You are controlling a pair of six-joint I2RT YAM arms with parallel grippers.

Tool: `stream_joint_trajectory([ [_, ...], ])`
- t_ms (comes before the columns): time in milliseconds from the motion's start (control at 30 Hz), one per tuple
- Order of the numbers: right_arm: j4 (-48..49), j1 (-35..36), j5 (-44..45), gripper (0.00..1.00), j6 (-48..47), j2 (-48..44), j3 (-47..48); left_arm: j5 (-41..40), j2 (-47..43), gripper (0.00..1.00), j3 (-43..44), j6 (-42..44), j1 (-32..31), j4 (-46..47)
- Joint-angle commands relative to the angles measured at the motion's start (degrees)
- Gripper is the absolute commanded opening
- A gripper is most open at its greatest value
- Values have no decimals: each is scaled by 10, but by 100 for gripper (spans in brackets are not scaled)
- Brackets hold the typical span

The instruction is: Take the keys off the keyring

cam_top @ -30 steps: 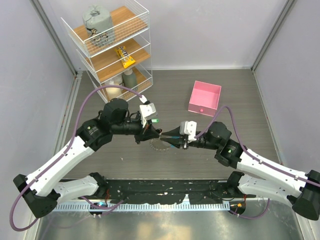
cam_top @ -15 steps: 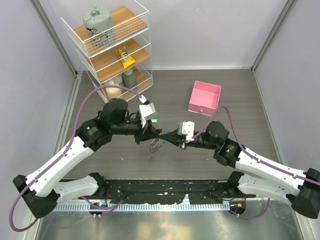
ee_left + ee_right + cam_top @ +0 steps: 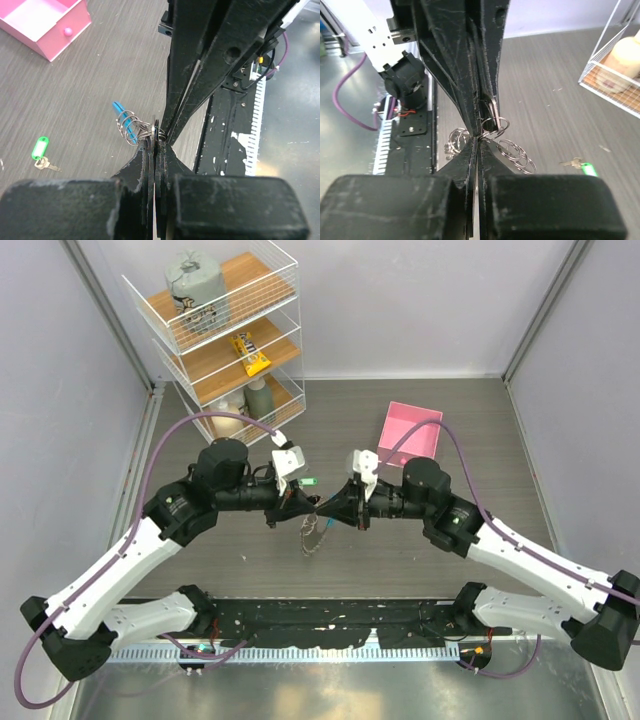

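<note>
My two grippers meet tip to tip above the table's middle. The left gripper [image 3: 314,506] [image 3: 155,140] is shut on a flat silver key [image 3: 493,113] that stands along its fingers. The right gripper [image 3: 331,510] [image 3: 479,138] is shut on a small wire ring [image 3: 493,127] of the keyring, right at that key. The rest of the keyring [image 3: 314,536] hangs below both tips as coiled silver loops [image 3: 518,155], with its blue band [image 3: 122,115] showing in the left wrist view. Other keys on it are too small to make out.
A loose key with a green tag [image 3: 39,150] [image 3: 581,164] [image 3: 311,481] lies on the table by the left gripper. The pink box [image 3: 409,436] [image 3: 38,23] stands open at the back right. A white wire shelf [image 3: 222,330] with goods fills the back left.
The right gripper has turned a little and shut at the left tips. The keyring still hangs between them.
</note>
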Motion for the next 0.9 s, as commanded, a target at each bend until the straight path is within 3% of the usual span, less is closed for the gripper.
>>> stream_joint_trajectory([
  [0,-13,-31,-73,5,113,34,71,6,-17,0,12,14,-3,19],
  [333,-4,-101,-164,5,328,107,119,9,-21,0,3,20,-3,20],
  [433,13,-107,-180,5,346,113,118,8,-18,0,4,21,-3,20],
  [600,20,-107,-163,41,277,75,87,-2,-14,0,12,20,-3,17],
  [667,26,-107,-149,49,234,44,65,-2,-13,0,15,19,-3,14],
  [867,54,-108,-130,50,108,-37,-4,11,-9,0,22,12,-3,16],
])
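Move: The keyring's metal loops sit at both fingertips: about 1 cm ahead and 1 cm to the left of the right hand, and about 1 cm to the right of the left hand. From the right hand, the blue band hangs roughly 7 cm below and 2 cm to the right, neither ahead nor back; the green tag lies about 15 cm ahead, 2 cm left and 25 cm down, the loose key 13 cm ahead and 5 cm left on the same table. Still pinching the keyring's loops, the right hand rolls about its own finger line by some 35 degrees, its forward side going down, while easing 1.5 cm forward against the key the left fingers keep holding nearly still. Then it opens to about half, lets go of the loops and draws away to the right by about 2.5 cm, also back and up, undoing around 15 degrees of the roll. ##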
